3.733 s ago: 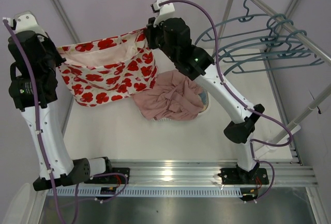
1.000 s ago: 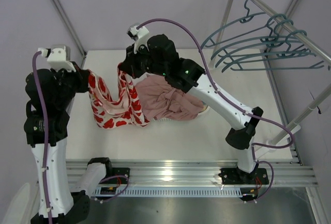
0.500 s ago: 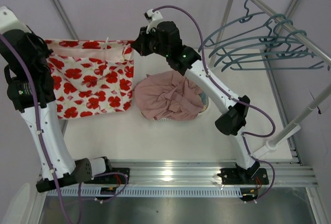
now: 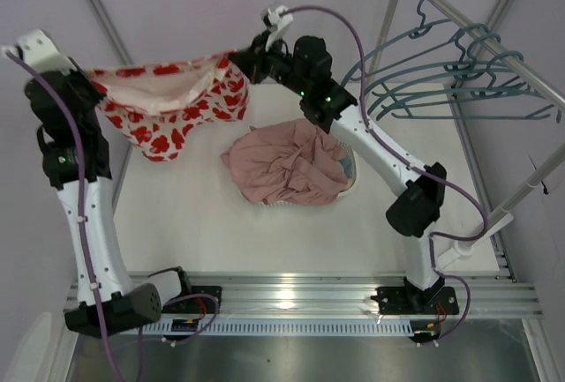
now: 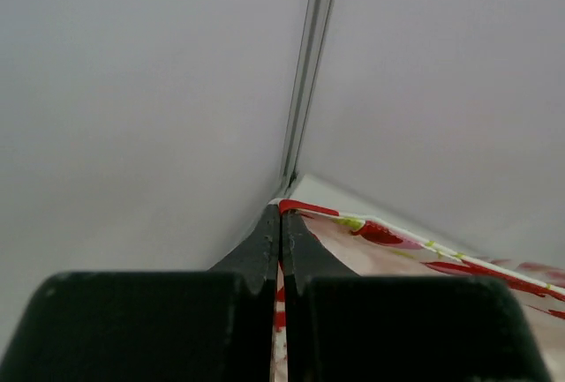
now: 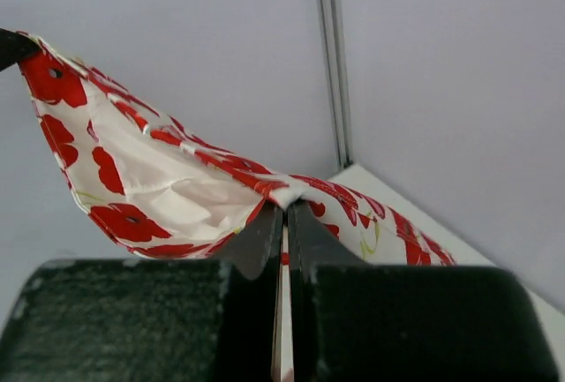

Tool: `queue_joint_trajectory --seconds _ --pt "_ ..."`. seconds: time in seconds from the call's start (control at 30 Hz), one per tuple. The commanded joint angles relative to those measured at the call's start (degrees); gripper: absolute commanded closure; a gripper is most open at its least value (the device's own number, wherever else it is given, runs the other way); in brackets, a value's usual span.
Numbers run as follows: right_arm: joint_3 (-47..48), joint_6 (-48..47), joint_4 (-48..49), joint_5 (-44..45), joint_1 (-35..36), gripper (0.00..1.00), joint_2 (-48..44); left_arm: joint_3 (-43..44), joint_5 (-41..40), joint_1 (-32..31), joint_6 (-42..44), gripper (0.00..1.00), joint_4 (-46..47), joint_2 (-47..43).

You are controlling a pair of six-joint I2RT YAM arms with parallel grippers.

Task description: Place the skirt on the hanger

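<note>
The skirt [image 4: 172, 104], white with red flowers, hangs in the air between both arms, sagging in the middle over the table's far left. My left gripper [image 4: 88, 78] is shut on its left top corner; in the left wrist view the cloth [image 5: 371, 232] runs from between the closed left gripper [image 5: 281, 214]. My right gripper [image 4: 240, 57] is shut on the other top corner, and the skirt [image 6: 159, 188] drapes left from the pinched right gripper [image 6: 284, 210]. Several teal-grey hangers [image 4: 441, 82] hang on the rail at the far right, apart from both grippers.
A plain dusty-pink garment [image 4: 287, 163] lies bunched in a basket on the white table [image 4: 265, 232] below the right arm. The clothes rail [image 4: 494, 38] slants across the right side on a white post. Grey walls close in on the left and back.
Half a second ago the skirt was stretched flat and wide between the grippers; now the left gripper has come right and lower, and the skirt sags in a curve.
</note>
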Motion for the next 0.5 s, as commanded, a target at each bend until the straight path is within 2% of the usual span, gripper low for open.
queue_joint_trajectory --seconds 0.0,0.03,0.07,0.1,0.2,0.33,0.4,0.47 --pt "-20.17 -5.86 1.39 -4.09 1.17 1.0 -7.77 -20.49 2.96 1.0 4.91 1.0 3.86 -8.44" --pt "-26.23 -6.65 2.53 -2.95 2.83 1.0 -10.32 -23.8 3.41 0.82 5.7 1.0 4.03 -10.3" --pt "-38.13 -7.01 4.2 0.1 3.72 1.0 -15.65 -26.79 2.81 0.56 4.32 0.99 5.6 -12.24" --pt "-43.64 -7.1 8.13 1.09 4.59 1.0 -18.49 -29.17 1.15 0.21 1.95 0.99 5.62 -14.52" --pt "-58.67 -5.26 11.76 3.99 7.59 1.0 -28.34 -37.34 0.87 -0.06 -3.33 0.98 2.98 -15.5" --pt "-63.03 -4.37 7.3 6.45 9.52 1.0 -34.25 -40.97 -8.78 0.12 -5.1 0.98 2.72 -18.14" --pt "-62.6 -4.11 5.28 8.04 9.53 1.0 -34.69 -37.56 -8.36 0.21 -5.1 0.98 1.4 -17.97" --pt "-60.84 -4.46 5.27 9.45 9.53 1.0 -34.17 -33.44 -4.61 0.21 -4.93 0.98 1.48 -17.53"
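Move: Both grippers already pinch the skirt's waistband, which sags between them about 14 cm to the left gripper's right. The bare table left of the basket lies about level with the left gripper, some 10 cm to its right and 50 cm below; from the right gripper it is roughly 9 cm back, 18 cm left and 48 cm down. The pink cloth in the basket is about 7 cm back, 10 cm right and 42 cm below the right gripper. Whip both grippers down together towards the table, keeping the waistband pinched: the left about 25 cm down with a small draw back, the right nearly 30 cm down while pulling back some 16 cm and slightly right, towards the pink cloth. Let the fingers of both tip downwards about 25 degrees, and lift the right again by about 4 cm at the bottom. ##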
